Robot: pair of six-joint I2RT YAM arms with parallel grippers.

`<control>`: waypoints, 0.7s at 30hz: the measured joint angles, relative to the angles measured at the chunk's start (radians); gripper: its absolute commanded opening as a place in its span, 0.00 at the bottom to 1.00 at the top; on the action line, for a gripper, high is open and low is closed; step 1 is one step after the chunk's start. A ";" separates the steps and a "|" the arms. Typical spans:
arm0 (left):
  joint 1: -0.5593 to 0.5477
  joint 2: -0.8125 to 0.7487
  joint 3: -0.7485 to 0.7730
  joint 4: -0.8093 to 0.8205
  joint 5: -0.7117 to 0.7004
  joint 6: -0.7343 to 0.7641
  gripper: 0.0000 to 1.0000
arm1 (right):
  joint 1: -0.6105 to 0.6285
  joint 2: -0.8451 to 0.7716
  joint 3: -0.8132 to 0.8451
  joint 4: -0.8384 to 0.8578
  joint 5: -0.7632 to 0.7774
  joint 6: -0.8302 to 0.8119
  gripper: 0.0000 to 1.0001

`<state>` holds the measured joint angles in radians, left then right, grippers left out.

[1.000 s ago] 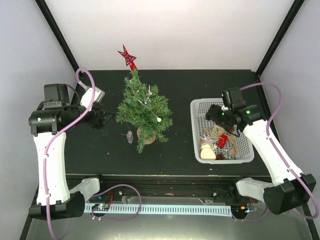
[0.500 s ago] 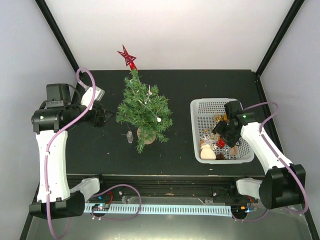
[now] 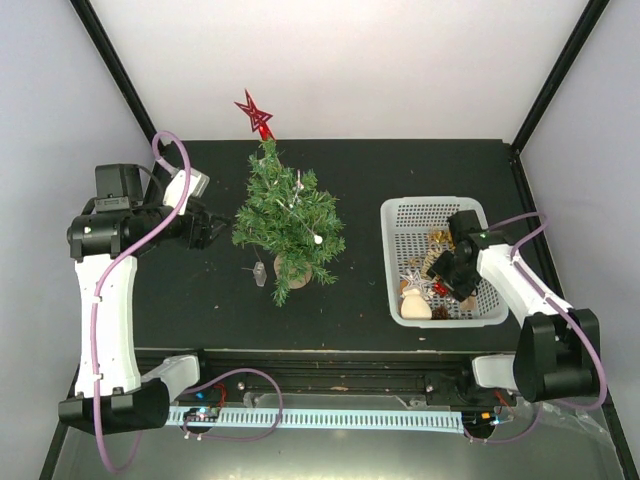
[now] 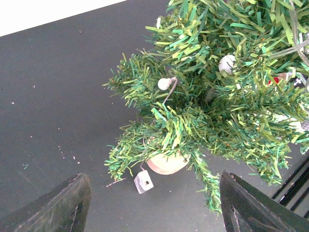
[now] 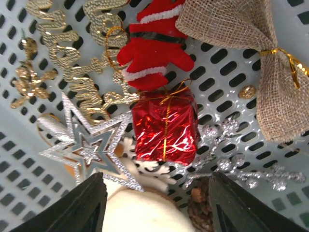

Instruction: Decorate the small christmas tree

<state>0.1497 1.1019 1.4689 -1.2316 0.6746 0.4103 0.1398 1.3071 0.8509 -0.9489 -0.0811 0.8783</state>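
The small christmas tree [image 3: 288, 215] stands upright at mid-table with a red star [image 3: 254, 110] on top, white beads and a light string in its branches. My left gripper [image 3: 205, 230] hovers open just left of it. The left wrist view shows the tree [image 4: 217, 92] and its tan base [image 4: 166, 163] ahead of the open left gripper [image 4: 154, 212], which holds nothing. My right gripper [image 3: 450, 272] is down inside the white basket [image 3: 400, 215]. In the right wrist view it [image 5: 154, 208] stands open over a red foil gift box [image 5: 165, 124], gripping nothing.
A small white box [image 4: 143, 181] on a wire lies beside the tree base. The basket holds a silver star [image 5: 89, 145], red Santa suit [image 5: 152, 48], burlap bow [image 5: 260, 58], gold lettering [image 5: 72, 53], silver sprig [image 5: 241, 164], pine cone [image 5: 200, 212] and a cream ornament [image 5: 145, 212].
My right arm has dropped from the basket's far end toward its near end, lowering over the ornaments, and its jaws have narrowed a little. The left arm has barely shifted.
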 measured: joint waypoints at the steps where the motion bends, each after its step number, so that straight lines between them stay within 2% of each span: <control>1: 0.001 0.000 -0.003 0.002 0.003 0.000 0.74 | -0.002 0.005 -0.008 0.010 0.000 0.000 0.56; 11: 0.008 0.011 -0.022 0.024 0.022 -0.006 0.74 | -0.023 0.043 -0.040 0.057 0.000 -0.009 0.54; 21: 0.011 0.011 -0.040 0.029 0.037 -0.011 0.74 | -0.025 0.051 -0.040 0.074 0.019 -0.039 0.36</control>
<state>0.1604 1.1133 1.4292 -1.2026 0.7113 0.3996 0.1150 1.3579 0.8108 -0.8749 -0.0620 0.8391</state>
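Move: The red gift lies in the basket just under the right hand, about 2 cm ahead, 1 cm to its right and 3 cm below. At much the same depth, the red Santa suit is some 6 cm ahead, the silver star about 4 cm to the left and 1 cm ahead, the cream ornament about 3 cm back and 1 cm left. From the left hand the gift is roughly 42 cm to the right, 1 cm back and 29 cm below. The right fingers close around the near part of the red gift, narrowing from well open to under half open, one tip coming up against each side. Before that the hand, still pointing down, sinks about 2 cm towards the gift and then stays at that height, easing about 1 cm to the right as the fingers draw in. ##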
